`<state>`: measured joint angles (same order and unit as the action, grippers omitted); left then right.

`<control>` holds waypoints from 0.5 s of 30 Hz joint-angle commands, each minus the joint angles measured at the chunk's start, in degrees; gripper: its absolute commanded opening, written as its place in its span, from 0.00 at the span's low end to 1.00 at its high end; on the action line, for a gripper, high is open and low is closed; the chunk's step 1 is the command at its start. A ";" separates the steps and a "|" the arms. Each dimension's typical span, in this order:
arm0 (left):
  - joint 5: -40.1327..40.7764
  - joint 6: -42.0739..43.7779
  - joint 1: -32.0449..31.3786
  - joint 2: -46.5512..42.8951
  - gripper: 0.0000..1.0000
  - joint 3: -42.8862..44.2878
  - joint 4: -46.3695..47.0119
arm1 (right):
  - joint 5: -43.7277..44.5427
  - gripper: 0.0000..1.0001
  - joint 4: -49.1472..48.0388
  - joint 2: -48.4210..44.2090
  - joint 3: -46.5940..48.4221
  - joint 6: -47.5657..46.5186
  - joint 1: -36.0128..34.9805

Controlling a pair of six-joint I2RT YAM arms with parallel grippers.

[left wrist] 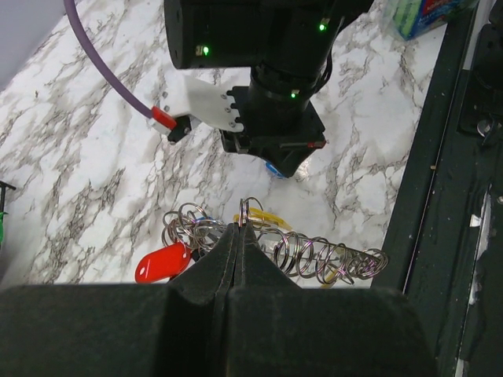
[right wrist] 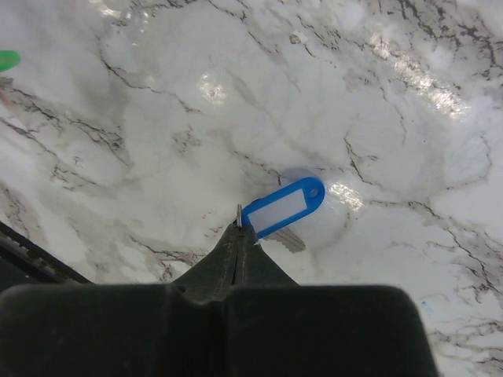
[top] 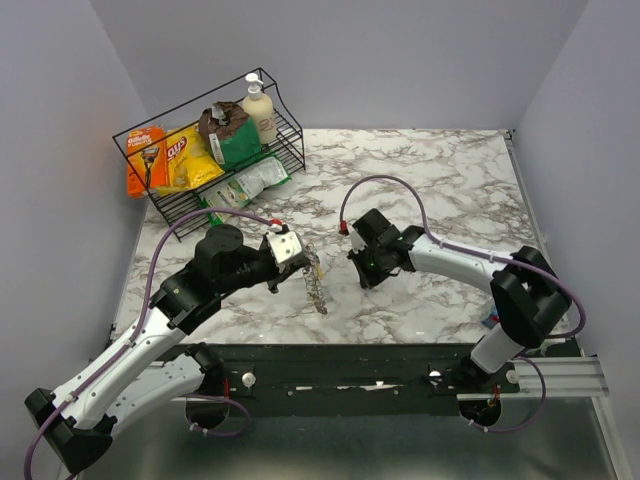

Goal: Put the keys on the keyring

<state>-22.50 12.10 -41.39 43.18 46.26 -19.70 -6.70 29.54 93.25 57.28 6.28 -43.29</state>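
Note:
My left gripper (left wrist: 240, 228) is shut on the keyring (left wrist: 244, 210), a thin silver ring standing up between its fingertips. A chain of linked rings (left wrist: 330, 259) trails from it over the marble, beside a red tag (left wrist: 163, 263) and a yellow tag (left wrist: 273, 219). In the top view the left gripper (top: 301, 264) holds the chain (top: 318, 286) hanging near the table's middle. My right gripper (right wrist: 240, 228) is shut on the small ring of a key with a blue tag (right wrist: 284, 207); its silver blade (right wrist: 288, 240) lies on the table. The right gripper (top: 363, 272) sits just right of the chain.
A black wire basket (top: 165, 205) with snack bags and a bottle (top: 261, 110) stands at the back left. A blue and green box (left wrist: 428, 12) lies near the table's right front edge. The dark front rail (top: 380, 365) runs along the near edge.

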 commanded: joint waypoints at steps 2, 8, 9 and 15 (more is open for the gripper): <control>0.79 2.05 -0.36 -0.73 0.00 1.55 -1.21 | -1.02 0.00 0.08 -6.32 2.75 -2.67 -0.39; 0.88 3.63 -0.27 -2.57 0.00 0.94 -3.06 | -8.93 0.00 -3.51 -13.43 2.22 -5.76 -0.39; 0.71 3.90 -0.36 -3.09 0.00 0.76 -3.06 | -10.16 0.00 -3.87 -14.14 2.31 -7.41 -0.39; -0.70 4.42 -0.36 -4.15 0.00 -0.12 -2.45 | -21.85 0.00 -4.58 -17.93 5.74 -12.25 -0.31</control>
<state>-22.35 15.25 -41.39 40.36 46.26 -23.77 -18.17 26.92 77.58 59.61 -1.13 -43.44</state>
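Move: The keyring, hung edge-on from the left fingers, is some 12 cm to the right hand's left, about 5 cm back and 18 cm above. Its yellow tag is roughly 10 cm left, 2 cm back and 18 cm up from the right hand; its red tag is about 13 cm left, level fore and aft, and 20 cm up. From the left hand point, the keyring's middle lies about 3 cm back, 1 cm right and 4 cm below. Still pinching the small ring of the blue tag and key between shut fingertips, the right hand lifts briskly by about 11 cm, bearing increasingly left towards the keyring, while its fingers swing some 25 degrees from pointing down towards left and forward. The left hand keeps its pinch on the keyring, easing about 1 cm back and left with a small dip and recovery. ##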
